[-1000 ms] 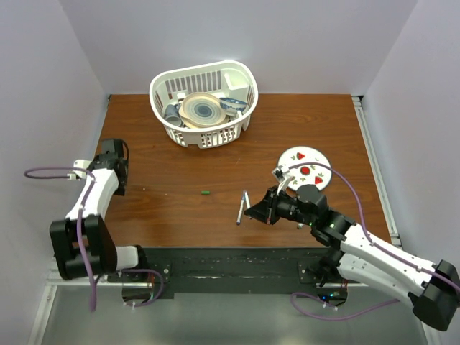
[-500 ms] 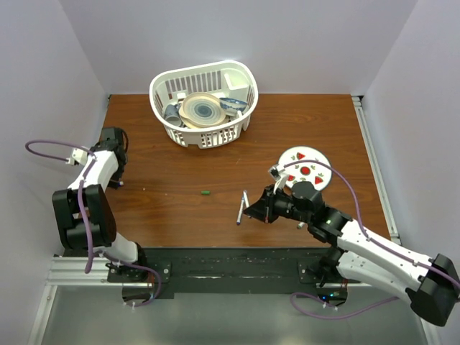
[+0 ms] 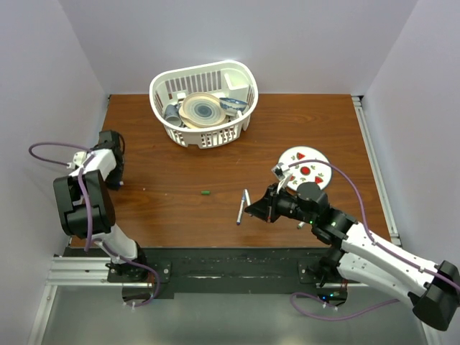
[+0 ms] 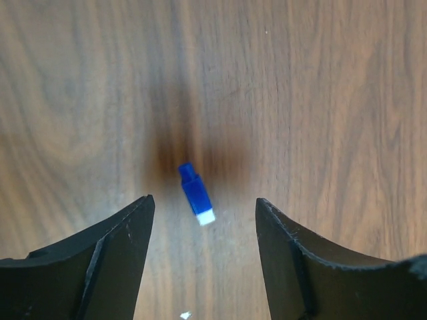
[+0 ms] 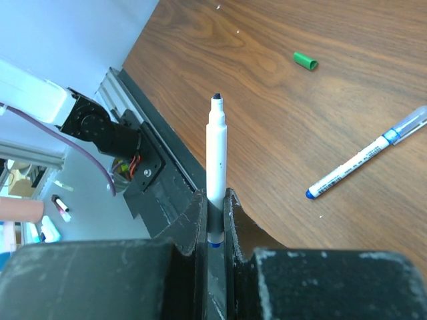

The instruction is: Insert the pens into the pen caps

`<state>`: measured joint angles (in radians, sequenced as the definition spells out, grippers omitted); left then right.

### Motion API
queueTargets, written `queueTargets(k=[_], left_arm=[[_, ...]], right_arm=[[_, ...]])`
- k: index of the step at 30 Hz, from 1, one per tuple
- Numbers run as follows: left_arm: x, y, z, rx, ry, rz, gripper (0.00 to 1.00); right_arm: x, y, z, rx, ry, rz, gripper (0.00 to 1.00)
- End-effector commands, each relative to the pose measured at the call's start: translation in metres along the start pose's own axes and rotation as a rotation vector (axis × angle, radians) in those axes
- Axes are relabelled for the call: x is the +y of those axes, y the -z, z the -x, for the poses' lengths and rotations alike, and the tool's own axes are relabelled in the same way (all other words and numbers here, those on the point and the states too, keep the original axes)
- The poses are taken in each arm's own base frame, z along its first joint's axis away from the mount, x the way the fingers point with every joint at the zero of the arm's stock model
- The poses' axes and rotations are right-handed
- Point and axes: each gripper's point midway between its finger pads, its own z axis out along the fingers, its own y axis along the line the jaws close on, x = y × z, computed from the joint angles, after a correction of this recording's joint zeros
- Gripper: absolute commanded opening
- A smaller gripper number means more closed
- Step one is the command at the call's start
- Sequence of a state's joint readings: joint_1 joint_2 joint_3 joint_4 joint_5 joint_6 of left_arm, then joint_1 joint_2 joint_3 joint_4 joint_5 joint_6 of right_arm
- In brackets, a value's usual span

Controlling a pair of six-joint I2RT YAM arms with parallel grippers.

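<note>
In the left wrist view a small blue pen cap point(image 4: 196, 195) lies on the wood, just ahead of my left gripper point(image 4: 203, 202). That gripper is open and its fingertips point(image 4: 143, 207) stand apart from the cap on both sides. From above, the left gripper point(image 3: 113, 172) sits at the table's left edge and hides the cap. My right gripper point(image 5: 215, 200) is shut on a white pen point(image 5: 215, 153) whose dark tip sticks out. A second pen point(image 5: 363, 157) with a blue end lies on the table beside the right gripper point(image 3: 253, 209), and it shows from above as a pen point(image 3: 244, 201). A green cap point(image 3: 206, 192) lies left of it.
A white basket point(image 3: 237, 122) with dishes stands at the back centre. A white plate point(image 3: 305, 157) with strawberry prints lies behind the right arm. The walls close in on the left, right and back. The black base rail point(image 3: 230, 262) runs along the near edge.
The left arm has folded back toward the left wall, carrying its gripper a little that way, and its jaws have narrowed slightly. The right gripper has shifted slightly, still gripping its pen.
</note>
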<state>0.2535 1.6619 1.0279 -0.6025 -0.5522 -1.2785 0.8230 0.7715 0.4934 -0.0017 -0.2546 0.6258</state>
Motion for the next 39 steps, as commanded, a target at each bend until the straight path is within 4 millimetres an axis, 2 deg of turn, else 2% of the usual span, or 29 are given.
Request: queueTargets(k=[1,6,9,10,12,13,15,17,19,20,21,23,25,27,30,31,32,33,34,35,36,37,38,39], left_arm=[[-0.01,-0.015,-0.003,0.025,-0.017,-0.01,0.65],[-0.006,-0.021,-0.016,0.069,-0.037,0.002,0.62],[-0.005,-0.022,-0.024,0.095,-0.042,-0.003,0.58],[-0.004,-0.023,-0.026,0.108,-0.048,-0.003,0.48],[-0.004,-0.024,-0.028,0.116,-0.081,-0.006,0.36],[-0.006,-0.023,-0.029,0.121,-0.094,-0.016,0.2],[-0.011,-0.02,-0.029,0.122,-0.175,-0.061,0.0],[-0.028,-0.014,-0.029,0.116,-0.276,-0.153,0.0],[-0.055,0.004,-0.031,0.079,-0.377,-0.256,0.0],[-0.063,0.013,-0.03,0.046,-0.485,-0.3,0.0],[-0.082,0.033,-0.04,0.015,-0.568,-0.371,0.0],[-0.108,0.064,-0.045,-0.067,-0.745,-0.499,0.0],[-0.137,0.112,-0.081,-0.069,-0.904,-0.727,0.0],[-0.15,0.149,-0.102,-0.105,-1.13,-0.895,0.0],[-0.142,0.181,-0.136,-0.124,-1.485,-1.08,0.0],[-0.137,0.186,-0.144,-0.131,-1.566,-1.126,0.0],[-0.133,0.193,-0.144,-0.201,-1.705,-1.181,0.0],[-0.12,0.195,-0.156,-0.203,-1.819,-1.24,0.0],[-0.098,0.201,-0.172,-0.157,-1.949,-1.338,0.0],[-0.088,0.211,-0.17,-0.285,-2.146,-1.419,0.0],[-0.062,0.21,-0.185,-0.276,-2.284,-1.467,0.0],[-0.04,0.208,-0.19,-0.248,-2.387,-1.486,0.0],[-0.031,0.213,-0.19,-0.313,-2.468,-1.52,0.0],[-0.02,0.21,-0.193,-0.289,-2.501,-1.529,0.0]], right_arm=[[0.013,0.007,0.014,-0.031,0.031,0.024,0.0],[0.011,0.01,0.016,-0.048,0.03,0.016,0.0],[0.012,0.009,0.015,-0.046,0.023,0.023,0.0],[0.013,0.009,0.015,-0.048,0.021,0.026,0.0],[0.011,0.009,0.014,-0.047,0.017,0.022,0.0],[0.011,0.009,0.014,-0.047,0.017,0.022,0.0],[0.011,0.011,0.015,-0.052,0.016,0.02,0.0],[0.011,0.013,0.016,-0.065,0.018,0.018,0.0],[0.011,0.014,0.018,-0.076,0.018,0.015,0.0],[0.011,0.016,0.018,-0.081,0.017,0.016,0.0],[0.012,0.017,0.019,-0.083,0.017,0.014,0.0],[0.01,0.02,0.02,-0.091,0.018,0.0,0.0],[0.009,0.026,0.02,-0.105,0.019,-0.006,0.0],[0.007,0.033,0.02,-0.12,0.022,-0.019,0.0],[0.011,0.047,0.025,-0.164,0.037,-0.014,0.0],[0.009,0.05,0.025,-0.173,0.037,-0.021,0.0],[0.009,0.054,0.026,-0.187,0.036,-0.022,0.0],[0.005,0.058,0.025,-0.193,0.033,-0.045,0.0],[0.007,0.066,0.03,-0.225,0.039,-0.039,0.0],[0.006,0.071,0.031,-0.242,0.04,-0.048,0.0],[0.001,0.074,0.03,-0.247,0.038,-0.073,0.0],[0.002,0.08,0.033,-0.272,0.045,-0.07,0.0],[0.001,0.083,0.034,-0.283,0.048,-0.078,0.0],[-0.002,0.086,0.032,-0.281,0.057,-0.092,0.0]])
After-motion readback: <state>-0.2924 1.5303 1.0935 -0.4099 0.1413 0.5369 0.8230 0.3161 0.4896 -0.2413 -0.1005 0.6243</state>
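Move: The blue pen cap lies on the table between my left hand's open fingers, about 3 cm below and barely 1 cm to the right; the green cap is about 37 cm to my left hand's right and 3 cm back. From my right hand, which holds the uncapped pen, the blue cap is some 54 cm left, 15 cm ahead and 18 cm down. The capped pen lies about 7 cm ahead, 2 cm left and 18 cm below that hand. I sink my left hand about 3 cm around the blue cap, shut its fingers on it and lift, swinging it some 25 cm to the right towards the pen side, first forward and then partly back, while turning the wrist clockwise by some 130 degrees. Late on, my right hand keeps its pen pinched and draws right and up, about 6 cm each, tilting slightly. ##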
